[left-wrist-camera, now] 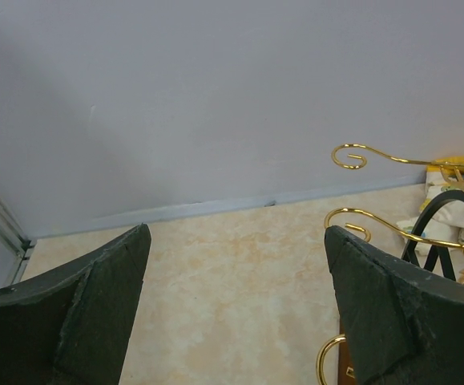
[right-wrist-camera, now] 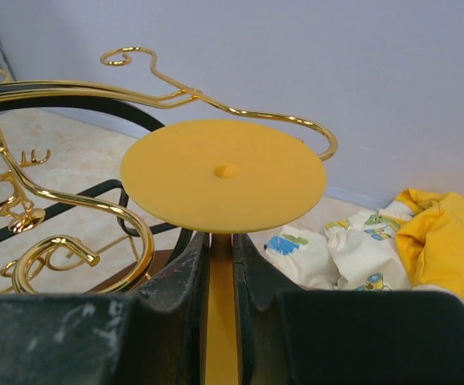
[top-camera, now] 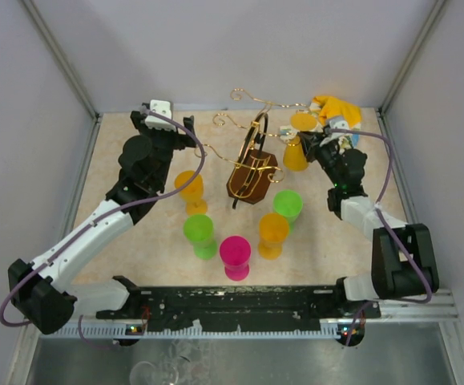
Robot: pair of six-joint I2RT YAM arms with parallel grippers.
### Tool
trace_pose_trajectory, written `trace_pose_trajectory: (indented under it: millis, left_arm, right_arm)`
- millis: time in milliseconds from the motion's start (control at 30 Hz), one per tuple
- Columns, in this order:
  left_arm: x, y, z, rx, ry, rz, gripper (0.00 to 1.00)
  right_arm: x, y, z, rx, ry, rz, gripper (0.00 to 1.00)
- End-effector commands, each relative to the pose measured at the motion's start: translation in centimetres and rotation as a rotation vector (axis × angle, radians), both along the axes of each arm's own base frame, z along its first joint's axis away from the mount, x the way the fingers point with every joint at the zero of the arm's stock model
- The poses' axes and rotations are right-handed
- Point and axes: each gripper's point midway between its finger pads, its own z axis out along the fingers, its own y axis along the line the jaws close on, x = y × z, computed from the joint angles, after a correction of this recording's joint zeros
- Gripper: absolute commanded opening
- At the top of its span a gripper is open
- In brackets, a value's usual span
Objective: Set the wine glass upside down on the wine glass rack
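An orange wine glass [top-camera: 296, 152] hangs upside down, foot disc up, beside the right side of the wine glass rack [top-camera: 252, 172]. My right gripper [top-camera: 308, 143] is shut on its stem. In the right wrist view the flat foot [right-wrist-camera: 223, 176] sits just above my right gripper [right-wrist-camera: 221, 241], and the stem [right-wrist-camera: 222, 321] runs down between the fingers. A gold arm of the wine glass rack [right-wrist-camera: 175, 96] curls behind and above the foot. My left gripper [top-camera: 166, 120] stands open at the far left, holding nothing. In the left wrist view my left gripper [left-wrist-camera: 236, 233] shows bare table between its fingers, with the rack's curled ends [left-wrist-camera: 376, 152] at the right.
Several plastic glasses stand in front of the rack: orange [top-camera: 190, 188], green [top-camera: 199, 234], pink [top-camera: 235, 255], orange [top-camera: 273, 233] and green [top-camera: 288, 207]. A yellow and white cloth [top-camera: 336, 108] lies bunched at the far right corner, close behind the right gripper. Walls enclose the table.
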Motion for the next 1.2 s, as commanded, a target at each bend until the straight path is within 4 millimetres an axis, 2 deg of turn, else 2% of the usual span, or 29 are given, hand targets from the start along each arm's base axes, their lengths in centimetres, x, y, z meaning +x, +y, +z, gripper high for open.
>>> trace_pose_trajectory:
  millis: [0,167,367,733,1167]
  left_arm:
    - [-0.2,0.3,0.9,-0.021,-0.034,-0.006,0.95]
    - [0.2,0.3,0.3,-0.010,-0.025,0.000,0.95]
    - [0.4,0.5,0.3,-0.002,-0.027,0.008,0.95]
    - [0.9,0.3,-0.4,-0.002,-0.016,0.010,0.95]
    - [1.1,0.3,-0.6,-0.005,-0.013,0.010,0.95]
  right_arm:
    - [0.4,0.0,2.5,0.020,-0.122,0.003,0.00]
    - [1.6,0.5,1.9,0.028,-0.106,0.023,0.00]
    - [3.1,0.7,2.3,0.026,-0.114,0.026,0.00]
    - [3.6,0.6,2.5,-0.005,-0.129,0.016,0.00]
    - [5.8,1.2,2.6,-0.018,-0.094,0.042,0.00]
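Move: The right gripper holds the upside-down orange wine glass by its stem; the rack's far right slot lies about 5 cm ahead and 4 cm to the left, some 2 cm higher. The back wire's curl stands roughly 8 cm ahead and 1 cm right, the middle wire's curl 2 cm back and 4 cm left. The black arch is about 4 cm ahead and 11 cm left. From the left hand, that slot is roughly 10 cm ahead, 32 cm right and 10 cm lower. Keep the right gripper pinched on the stem and carry the inverted glass forward about 5 cm, easing slightly left, past the middle wire's curl towards the back wire's curl and the slot between them. Dip nearly 3 cm on the way, come back up by over half of that, pause briefly, then go on forward, holding the wrist's angle. ##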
